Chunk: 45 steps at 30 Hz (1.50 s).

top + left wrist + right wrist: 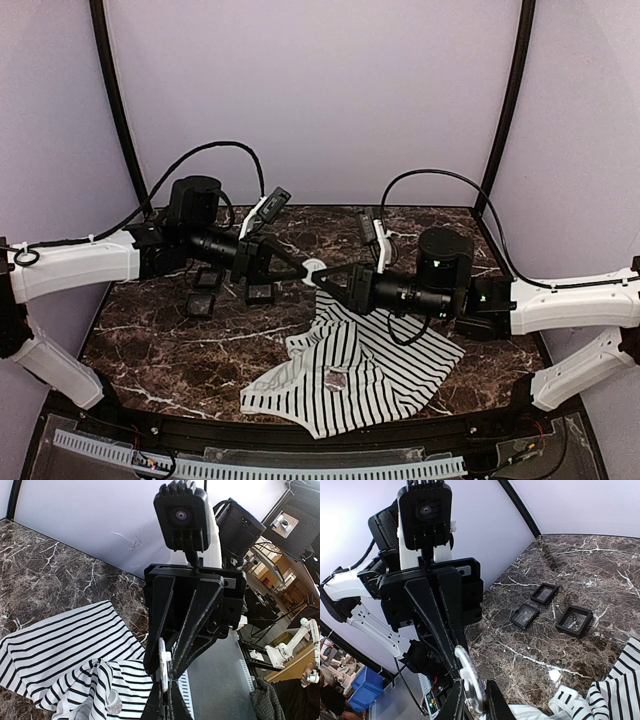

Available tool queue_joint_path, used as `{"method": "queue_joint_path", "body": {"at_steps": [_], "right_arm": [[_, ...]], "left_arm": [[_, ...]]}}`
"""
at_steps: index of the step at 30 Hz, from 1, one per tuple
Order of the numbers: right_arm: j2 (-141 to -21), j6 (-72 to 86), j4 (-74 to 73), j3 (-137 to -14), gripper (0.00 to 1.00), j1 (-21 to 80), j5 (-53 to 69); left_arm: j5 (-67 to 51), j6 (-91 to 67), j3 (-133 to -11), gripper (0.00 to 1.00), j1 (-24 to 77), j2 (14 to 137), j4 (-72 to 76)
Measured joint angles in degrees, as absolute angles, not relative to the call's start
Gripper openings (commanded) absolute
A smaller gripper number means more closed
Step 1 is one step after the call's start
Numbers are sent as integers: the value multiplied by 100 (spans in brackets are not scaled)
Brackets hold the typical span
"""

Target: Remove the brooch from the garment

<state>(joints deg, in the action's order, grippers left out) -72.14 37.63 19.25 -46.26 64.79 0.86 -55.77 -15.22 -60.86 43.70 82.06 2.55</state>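
A small white round brooch (313, 268) hangs in the air above the table, between the tips of both arms. My left gripper (303, 267) is shut on it; the left wrist view shows the brooch (162, 667) edge-on in that gripper (166, 696). From the other side my right gripper (323, 281) has its two fingers on either side of the same disc. In the right wrist view the brooch (470, 677) sits between them, in the right gripper (475, 707). The striped garment (370, 350) lies crumpled on the marble below, free of both grippers.
Three small black boxes (205, 278) (200, 305) (260, 293) sit on the marble left of centre, under the left arm. A small round piece (337, 378) lies on the garment's middle. The garment's lower hem reaches the table's near edge (300, 432).
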Motion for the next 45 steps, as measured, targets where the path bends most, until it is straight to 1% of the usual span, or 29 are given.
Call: {"method": "queue_joint_path", "body": {"at_steps": [18, 31, 33, 35, 37, 44, 45], "right_arm": [[-7352, 4045, 1675, -4790, 10, 6440, 62], [-7352, 4327, 1629, -4790, 10, 6335, 217], [-7352, 4359, 1629, -4788, 12, 6329, 237], [-7352, 4359, 1640, -4781, 17, 6313, 259], [-7349, 4322, 1680, -4740, 27, 6285, 292], [-7227, 3911, 1693, -4563, 70, 6075, 541], [-7166, 3861, 1678, -4558, 73, 6069, 561]], "left_arm": [[-5520, -1522, -6034, 1, 4316, 8208, 213], [-5452, -1522, -6027, 1, 4316, 8217, 217], [-5448, -1522, -6027, 1, 4318, 8217, 217], [-5433, -1522, -6027, 1, 4318, 8217, 215], [-5367, -1522, -6027, 1, 4329, 8217, 211], [-4856, -1466, -6027, 1, 4388, 8217, -25], [-4724, -1450, -6027, 1, 4388, 8217, -73]]}}
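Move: Between the two hands, clear of the garment, is the white round brooch: about 2 cm to the right of the left hand, which holds it, and 2 cm to the left of the right hand, level with both. Some 20 cm below, the pink brooch on the striped garment lies roughly 10 cm back and 6 cm right of the left hand. The nearest black frame is at that same depth, about 12 cm ahead and 10 cm left of the left hand. Easing forward and down together by about 1 cm, both hands keep the brooch between them while the right wrist tips its fingers some 5 degrees down. Then the right fingers spread wide, let go and draw about 1 cm to the right; the left, still pinching the brooch, dips on to 2 cm forward and down in all, turning a few degrees counter-clockwise. ##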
